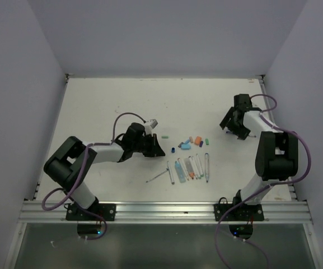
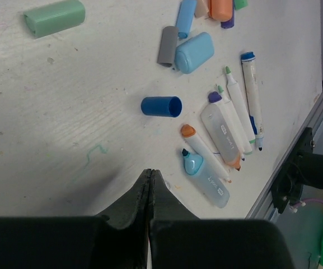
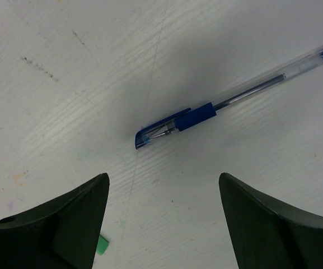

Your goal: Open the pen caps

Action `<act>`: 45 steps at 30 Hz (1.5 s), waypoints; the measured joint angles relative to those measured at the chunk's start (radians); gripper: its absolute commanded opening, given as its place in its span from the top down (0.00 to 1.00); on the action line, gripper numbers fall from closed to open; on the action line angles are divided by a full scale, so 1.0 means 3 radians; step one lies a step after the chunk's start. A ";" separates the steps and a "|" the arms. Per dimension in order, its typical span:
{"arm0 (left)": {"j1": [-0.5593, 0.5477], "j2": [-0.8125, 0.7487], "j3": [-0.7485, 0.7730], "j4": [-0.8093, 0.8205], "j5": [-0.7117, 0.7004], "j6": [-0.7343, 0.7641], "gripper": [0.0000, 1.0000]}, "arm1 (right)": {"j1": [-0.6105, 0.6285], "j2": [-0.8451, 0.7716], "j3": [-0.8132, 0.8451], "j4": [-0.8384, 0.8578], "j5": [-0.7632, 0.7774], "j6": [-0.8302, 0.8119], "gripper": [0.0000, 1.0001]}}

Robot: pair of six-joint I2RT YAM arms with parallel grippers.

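Note:
Loose pen caps lie on the white table: a green one point(image 2: 55, 18), a dark blue one point(image 2: 161, 106), a light blue one point(image 2: 195, 52), a grey one point(image 2: 166, 46) and an orange one point(image 2: 221, 8). Beside them lie several uncapped markers point(image 2: 228, 131). My left gripper point(image 2: 150, 172) is shut with nothing in it, just short of the dark blue cap; in the top view it point(image 1: 160, 152) sits left of the cap cluster point(image 1: 190, 143). My right gripper point(image 3: 164, 178) stands open above a blue capped pen point(image 3: 234, 98) at the far right point(image 1: 232, 130).
A row of pens and markers point(image 1: 189, 168) lies near the front, with one thin pen point(image 1: 158, 176) apart to its left. A metal rail point(image 1: 167, 210) runs along the near edge. White walls close in three sides. A small green scrap point(image 3: 102, 245) lies by my right gripper's left finger.

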 measured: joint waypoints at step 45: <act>-0.0205 0.0647 0.0612 0.0050 -0.0062 -0.0196 1.00 | 0.1831 0.0025 -0.0328 0.0930 -0.1105 0.0013 1.00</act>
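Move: The dark blue cap lies about 3 cm ahead of the shut left hand, 5 cm to its right and 3 cm below; from that hand the green marker cap is 9 cm ahead and 1 cm right, the big light-blue cap 5 cm ahead and 11 cm right. From the right hand the dark blue cap is some 29 cm left and 8 cm back. The gel pen is about 5 cm right of the right hand and 1 cm ahead; the orange cap is 17 cm left and 3 cm back. Both hands converge on the dark blue cap, no clear contact seen. The right leaves the gel pen ungrasped and sweeps about 26 cm left and slightly back over the loose caps, rising some 3 cm then sinking again, shutting its wide-open fingers empty and turning about 40 degrees counter-clockwise with its left side tilting up. The left, still shut, edges about 5 cm right and a little forward. ##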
